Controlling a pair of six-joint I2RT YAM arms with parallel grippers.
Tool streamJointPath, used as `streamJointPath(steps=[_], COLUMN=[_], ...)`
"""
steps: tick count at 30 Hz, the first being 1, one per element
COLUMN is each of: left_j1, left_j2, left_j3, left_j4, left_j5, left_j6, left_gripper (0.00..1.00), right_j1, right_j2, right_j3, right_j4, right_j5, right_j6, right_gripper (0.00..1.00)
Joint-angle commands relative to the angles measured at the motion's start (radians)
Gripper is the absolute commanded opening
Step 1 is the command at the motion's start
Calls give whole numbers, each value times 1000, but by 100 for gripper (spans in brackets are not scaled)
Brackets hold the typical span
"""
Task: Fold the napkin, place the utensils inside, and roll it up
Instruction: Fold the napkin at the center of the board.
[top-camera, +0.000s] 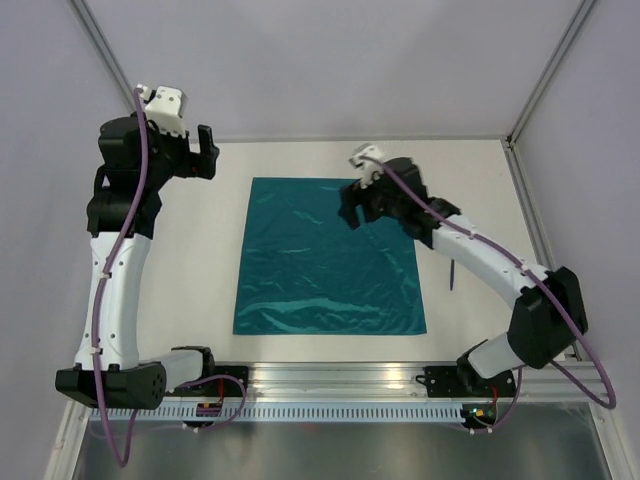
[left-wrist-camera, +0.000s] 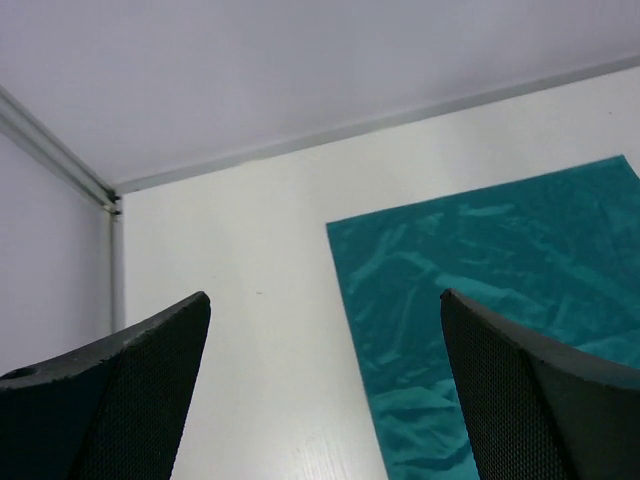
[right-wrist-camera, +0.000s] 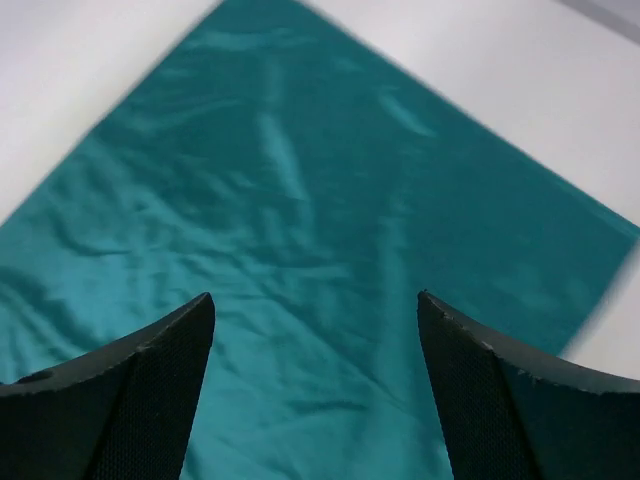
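The teal napkin (top-camera: 320, 260) lies flat and unfolded in the middle of the table, wrinkled and shiny; it also fills the right wrist view (right-wrist-camera: 300, 220) and the right half of the left wrist view (left-wrist-camera: 500, 290). My right gripper (top-camera: 352, 205) hovers over the napkin's far right corner, open, nothing between its fingers (right-wrist-camera: 150, 380). Off the napkin's far left corner, my left gripper (top-camera: 207, 152) is raised, open and empty, its fingers (left-wrist-camera: 140, 390) wide apart. A thin dark blue utensil (top-camera: 451, 275) lies on the table right of the napkin, partly behind the right arm.
Grey enclosure walls with metal corner posts (top-camera: 545, 70) surround the white table (top-camera: 200, 260). The arm bases and a slotted rail (top-camera: 330, 405) run along the near edge.
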Motion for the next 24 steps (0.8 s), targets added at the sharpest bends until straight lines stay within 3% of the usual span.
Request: streamJointPath(steps=[1, 6, 9, 16, 24], left_j1=[5, 5, 10, 114, 137], left_j2=[31, 35, 26, -9, -23], left_j3=[81, 61, 38, -22, -67], left_j4=[-98, -116, -123, -118, -101], left_j5=[-136, -229, -266, -234, -212], left_j6=[48, 54, 77, 105, 105], left_gripper=[100, 100, 100, 100, 100], right_j1=[228, 498, 587, 705, 774], right_j2=[96, 314, 426, 607, 705], right_j3=[99, 223, 302, 408, 508], right_j4=[-45, -43, -45, -2, -11], right_j5=[68, 97, 93, 93, 143], right_j6=[-24, -44, -41, -14, 43], right_gripper=[86, 81, 77, 69, 62])
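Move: Over the right part of the flat napkin, the right hand is heading for the near-left corner, roughly 26 cm back, 32 cm left and 20 cm below. At table height, the far-left corner is about 17 cm ahead and 32 cm left, and the near-right corner 26 cm back and 12 cm right. The blue knife lies some 8 cm back and 21 cm right. From the left hand, the near-left corner is about 25 cm back, 3 cm right and 38 cm down. Sweeping across above the napkin, the right hand goes about 30 cm left, 20 cm back and 15 cm down to hover just above the near-left corner, easing off at the end. It turns some 40 degrees counter-clockwise as the fingers dip and partly close. The left hand shifts about 9 cm left, rising briefly before sinking about 5 cm overall, and turns counter-clockwise, staying wide open. ##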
